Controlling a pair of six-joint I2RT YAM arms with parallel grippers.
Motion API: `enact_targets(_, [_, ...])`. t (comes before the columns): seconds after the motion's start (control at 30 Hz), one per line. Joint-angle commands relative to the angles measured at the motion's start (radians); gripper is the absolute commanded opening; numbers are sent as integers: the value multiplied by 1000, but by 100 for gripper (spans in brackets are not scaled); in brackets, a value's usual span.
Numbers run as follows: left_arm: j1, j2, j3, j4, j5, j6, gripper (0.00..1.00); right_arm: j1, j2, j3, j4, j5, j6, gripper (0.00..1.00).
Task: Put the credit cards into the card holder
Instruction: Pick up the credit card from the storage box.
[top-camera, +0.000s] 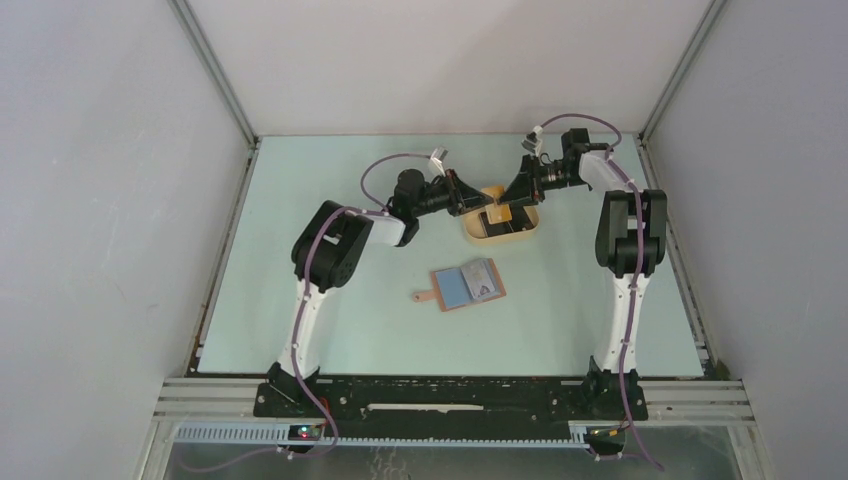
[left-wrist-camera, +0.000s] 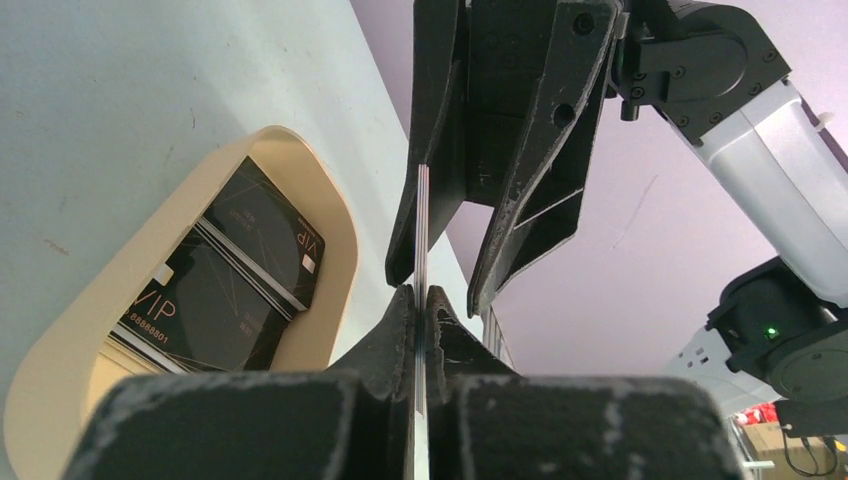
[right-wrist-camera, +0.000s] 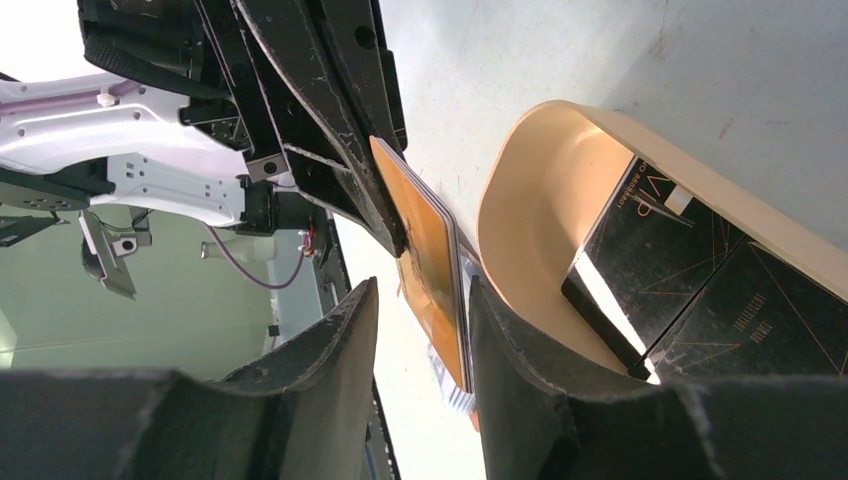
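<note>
An orange-yellow stack of credit cards (right-wrist-camera: 425, 250) hangs on edge above the beige tray (top-camera: 472, 232). In the left wrist view the stack (left-wrist-camera: 421, 225) shows edge-on. My left gripper (left-wrist-camera: 421, 300) is shut on its near end. My right gripper (right-wrist-camera: 420, 290) is open around the other end, with the stack resting against one finger and a gap to the other. In the top view the two grippers, left (top-camera: 480, 207) and right (top-camera: 512, 197), meet over the tray. The card holder (top-camera: 467, 285) lies open on the table in front of the tray, bluish pockets up.
Black pieces printed VIP (left-wrist-camera: 225, 275) line the tray's floor, also seen in the right wrist view (right-wrist-camera: 700, 270). The tray's raised rim (right-wrist-camera: 520, 170) stands just beside the held stack. White walls enclose the table on three sides.
</note>
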Motion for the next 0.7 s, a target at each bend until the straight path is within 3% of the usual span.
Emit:
enact_targets(0.0, [12, 26, 62, 122, 53, -61, 0, 1, 26, 53, -72, -32, -65, 47])
enact_targets(0.3, [15, 48, 84, 190, 92, -108, 0, 10, 41, 68, -110, -40, -101, 43])
enact_targets(0.5, [15, 72, 103, 254, 114, -167, 0, 26, 50, 92, -168, -77, -150, 13])
enact_targets(0.57, [15, 68, 96, 255, 110, -167, 13, 27, 48, 97, -182, -90, -165, 1])
enact_targets(0.67, [16, 45, 70, 246, 99, -143, 31, 26, 30, 85, -162, -69, -147, 0])
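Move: The orange credit card is already pinched in the left fingers, its middle some 2 cm to their right. From the open right fingers, it lies about 2 cm to the left, 1 cm back and level in height. The storage box is roughly 11 cm beneath the hands, about 2 cm back of both and 2 cm left of the right hand. The card holder lies on the table about 18 cm back, 7 cm left of the left hand and 13 cm below. Keep the left gripper nearly in place with the card pinched, easing it up about 1 cm with a slight roll. Dip the half-open right gripper about 1 cm and draw it back as much, then lift it some 2 cm while edging left onto the card and shut its fingers on it. Only then start parting the left fingers. ##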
